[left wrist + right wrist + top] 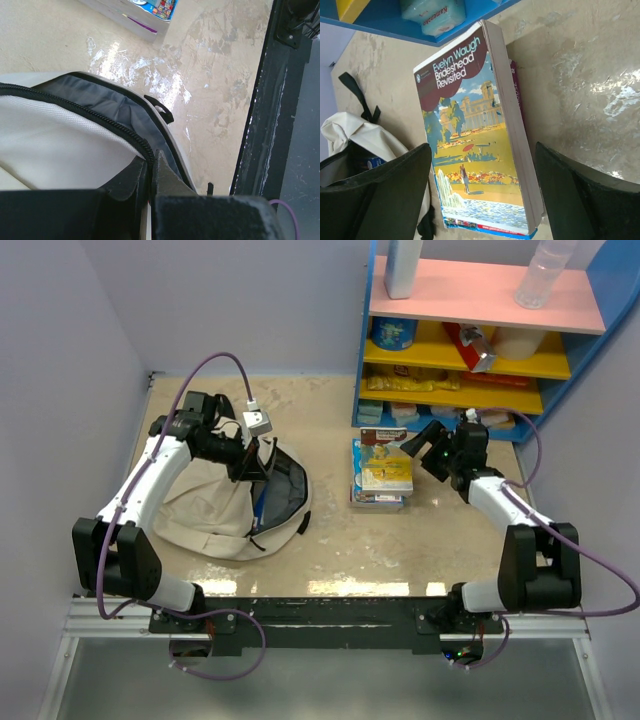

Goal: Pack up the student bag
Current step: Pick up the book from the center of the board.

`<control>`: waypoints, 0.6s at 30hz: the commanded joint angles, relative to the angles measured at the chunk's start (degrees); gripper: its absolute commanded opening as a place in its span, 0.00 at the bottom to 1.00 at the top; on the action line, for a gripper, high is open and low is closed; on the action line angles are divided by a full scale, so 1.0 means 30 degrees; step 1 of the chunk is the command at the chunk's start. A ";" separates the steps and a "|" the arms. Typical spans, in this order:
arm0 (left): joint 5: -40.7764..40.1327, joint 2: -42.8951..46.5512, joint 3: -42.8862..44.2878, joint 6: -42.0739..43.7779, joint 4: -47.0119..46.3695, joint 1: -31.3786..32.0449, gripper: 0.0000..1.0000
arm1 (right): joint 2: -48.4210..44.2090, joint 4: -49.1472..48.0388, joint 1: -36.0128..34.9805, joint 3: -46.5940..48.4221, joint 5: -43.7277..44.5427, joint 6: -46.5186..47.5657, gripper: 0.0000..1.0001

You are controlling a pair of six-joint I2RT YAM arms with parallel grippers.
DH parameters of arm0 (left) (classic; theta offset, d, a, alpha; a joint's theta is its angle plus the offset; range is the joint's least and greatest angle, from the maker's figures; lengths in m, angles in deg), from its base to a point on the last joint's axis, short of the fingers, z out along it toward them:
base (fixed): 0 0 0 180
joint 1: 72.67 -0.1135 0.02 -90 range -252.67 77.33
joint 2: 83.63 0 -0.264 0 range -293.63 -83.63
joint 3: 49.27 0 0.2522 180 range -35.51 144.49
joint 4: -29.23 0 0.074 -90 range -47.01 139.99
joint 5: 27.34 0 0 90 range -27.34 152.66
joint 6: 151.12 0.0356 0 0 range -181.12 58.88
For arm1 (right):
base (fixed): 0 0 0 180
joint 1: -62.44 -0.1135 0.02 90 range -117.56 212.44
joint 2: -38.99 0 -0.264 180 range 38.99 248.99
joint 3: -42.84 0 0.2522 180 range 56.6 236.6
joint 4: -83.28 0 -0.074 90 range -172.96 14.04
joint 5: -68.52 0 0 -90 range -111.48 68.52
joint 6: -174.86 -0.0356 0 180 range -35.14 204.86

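The beige student bag (215, 505) lies on the table at the left, its zipper open and grey lining (282, 495) showing. My left gripper (250, 462) is shut on the bag's black zipper edge (120, 130) and holds the opening up. A stack of books (382, 475) lies mid-table; the top one is a paperback, "Brideshead Revisited" (477, 135). My right gripper (428, 452) is open just right of the stack, its fingers (395, 195) on either side of the top book's near end, above it. The bag also shows at the left of the right wrist view (355, 137).
A blue shelf unit (480, 330) with yellow and pink shelves stands at the back right, holding boxes, packets and bottles. A purple book (515, 90) lies under the paperback. The black frame rail (260, 125) runs along the table's near edge.
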 commanded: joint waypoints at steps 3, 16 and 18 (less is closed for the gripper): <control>0.1576 0.0148 0.0361 0.0137 0.0044 -0.0023 0.00 | 0.0837 -0.2983 0.0094 -0.1253 -0.1321 -0.0962 0.88; 0.1752 -0.0086 0.0712 0.0021 0.0074 -0.0024 0.00 | 0.3182 -0.6766 0.0094 -0.3482 -0.2756 -0.3658 0.86; 0.1811 -0.0115 0.0771 -0.0038 0.0074 -0.0024 0.00 | 0.3388 -0.6795 0.0124 -0.3424 -0.2815 -0.3659 0.86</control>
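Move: Under the open right hand lies the pile of books: the middle of the top book, "Brideshead Revisited", is about 6 cm to its left, 2 cm ahead and some 8 cm down. The blue-edged book beneath is about 8 cm left, level fore and aft, 12 cm down. The shelf's bottom front edge runs about 9 cm ahead, 3 cm to the right and some 8 cm down. From the left hand the top book is roughly 33 cm right, 12 cm ahead and 15 cm lower. Sinking about 7 cm towards the right edge of the top book, the right hand also eases 2 cm left and a little back, fingers staying wide open. It rolls some 10 degrees so its left side rises and tips down slightly, bringing the left finger over the cover and the right finger outside the pile. The left hand stays shut on the bag's zip edge. ##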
